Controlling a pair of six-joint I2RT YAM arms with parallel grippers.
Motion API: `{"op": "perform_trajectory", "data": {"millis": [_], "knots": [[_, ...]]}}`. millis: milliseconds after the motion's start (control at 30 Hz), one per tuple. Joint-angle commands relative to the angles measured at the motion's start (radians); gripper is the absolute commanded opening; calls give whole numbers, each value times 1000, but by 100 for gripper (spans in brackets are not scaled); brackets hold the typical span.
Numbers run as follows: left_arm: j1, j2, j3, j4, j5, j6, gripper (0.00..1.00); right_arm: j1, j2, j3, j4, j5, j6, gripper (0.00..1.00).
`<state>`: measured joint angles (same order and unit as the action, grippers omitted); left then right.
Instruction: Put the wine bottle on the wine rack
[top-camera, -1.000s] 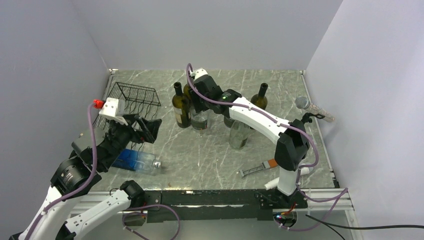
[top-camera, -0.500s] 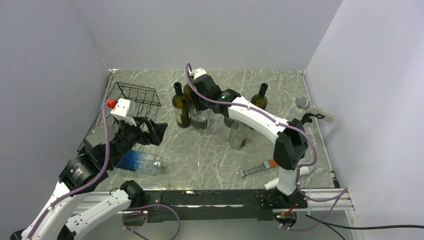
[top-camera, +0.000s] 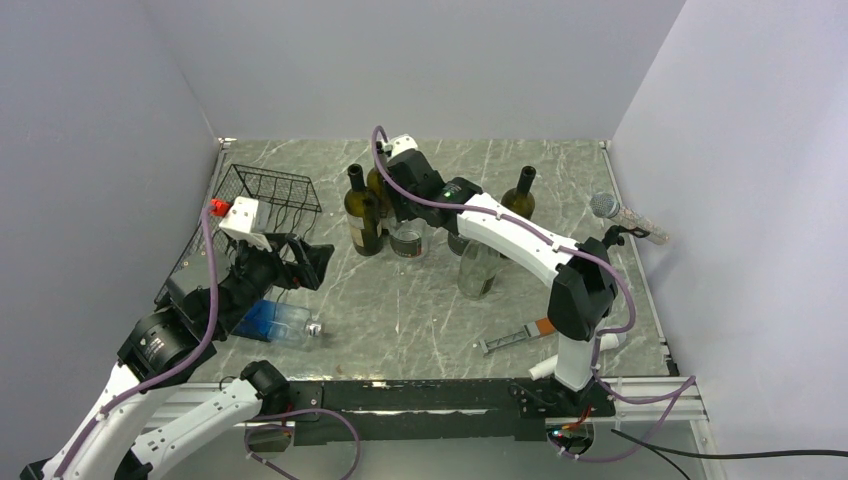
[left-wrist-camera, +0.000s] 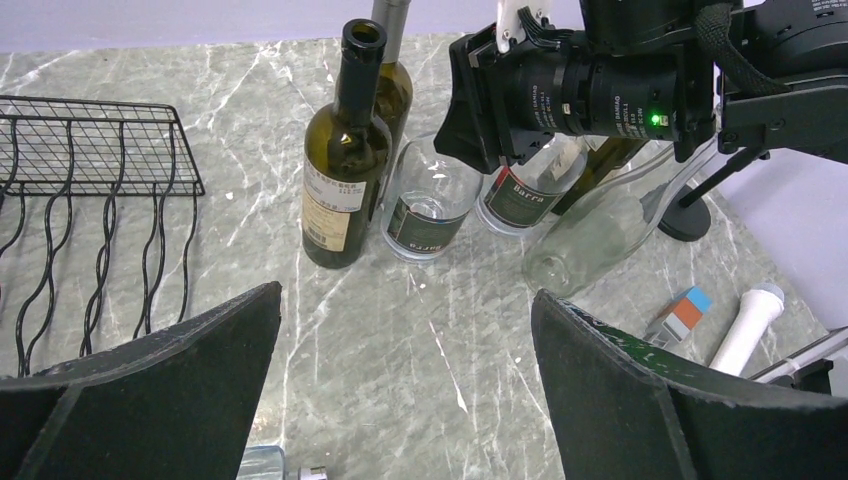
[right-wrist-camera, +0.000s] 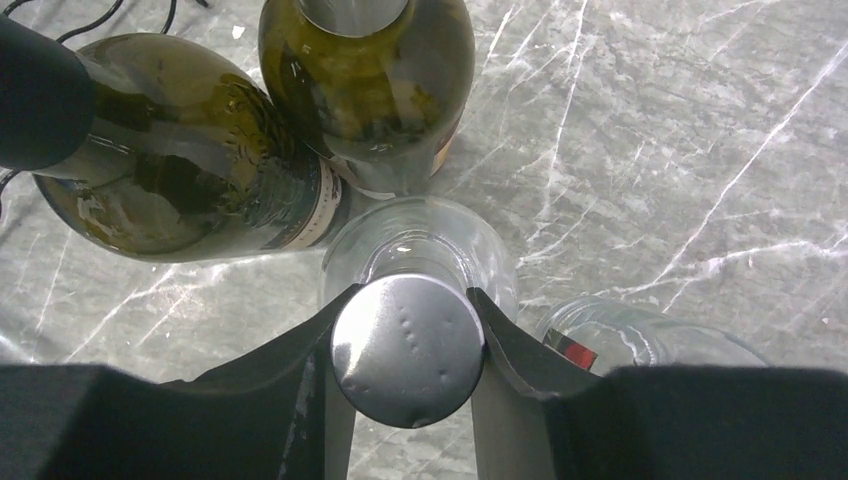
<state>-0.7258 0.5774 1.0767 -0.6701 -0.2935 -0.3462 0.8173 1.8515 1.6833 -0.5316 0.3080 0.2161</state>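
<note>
A clear wine bottle (top-camera: 408, 242) with a dark green label stands mid-table among other bottles. In the right wrist view its silver cap (right-wrist-camera: 407, 348) is clamped between my right gripper's (right-wrist-camera: 407, 345) two fingers. From above, the right gripper (top-camera: 403, 198) sits over the bottle's neck and hides it. The left wrist view shows the same bottle (left-wrist-camera: 425, 205) under that gripper. The black wire wine rack (top-camera: 268, 195) stands tilted at the back left (left-wrist-camera: 90, 160). My left gripper (top-camera: 305, 262) hovers open beside the rack, nothing between its fingers (left-wrist-camera: 405, 300).
Two dark green bottles (top-camera: 361, 215) (top-camera: 376, 185) crowd the held bottle's left. Another green bottle (top-camera: 520, 200) and a clear one (top-camera: 478, 268) stand to its right. A blue-tinted flask (top-camera: 275, 322) lies under the left arm. A microphone (top-camera: 625, 215) and a small tool (top-camera: 520, 338) are at right.
The right gripper has closed on the bottle's cap and the bottle has shifted slightly right. The left arm moved only slightly, then held still.
</note>
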Motion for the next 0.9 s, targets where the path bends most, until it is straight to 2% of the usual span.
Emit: {"op": "perform_trajectory", "data": {"millis": [0, 33, 67, 233, 367, 467, 567, 867], "knots": [[1, 1, 16, 38, -19, -8, 99, -9, -67, 31, 21, 64, -36, 51], [1, 2, 18, 36, -20, -10, 99, -9, -74, 29, 24, 63, -34, 61], [1, 2, 20, 34, -23, -9, 99, -8, -87, 30, 22, 64, -32, 65], [1, 6, 40, 12, -63, -7, 99, 11, -191, 25, 45, 37, -61, 77], [0, 4, 58, 4, -98, 4, 99, 39, -269, 12, 88, -64, -109, 79], [0, 9, 77, -6, -140, -8, 99, 48, -302, -21, 163, -252, -149, 79], [1, 33, 115, -44, -157, -16, 99, 51, -288, -18, 215, -356, -158, 79], [0, 30, 114, -55, -144, -37, 99, 51, -57, 196, 178, -336, -145, 78]]}}
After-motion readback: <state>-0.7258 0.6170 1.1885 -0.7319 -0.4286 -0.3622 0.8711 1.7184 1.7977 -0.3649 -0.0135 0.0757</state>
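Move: The near green wine bottle stands about 8 cm left of the right hand and level with it, its middle some 5 cm lower. The held clear bottle is right under this hand, its middle about 10 cm below; the far wine bottle lies roughly 6 cm ahead and 5 left, a second clear bottle 11 cm right, straight across. From the left hand the near wine bottle is about 19 cm ahead, 6 right and 20 below. The right fingers release the clear bottle's cap, rise about 17 cm while drawing back, then swing left and dip. ##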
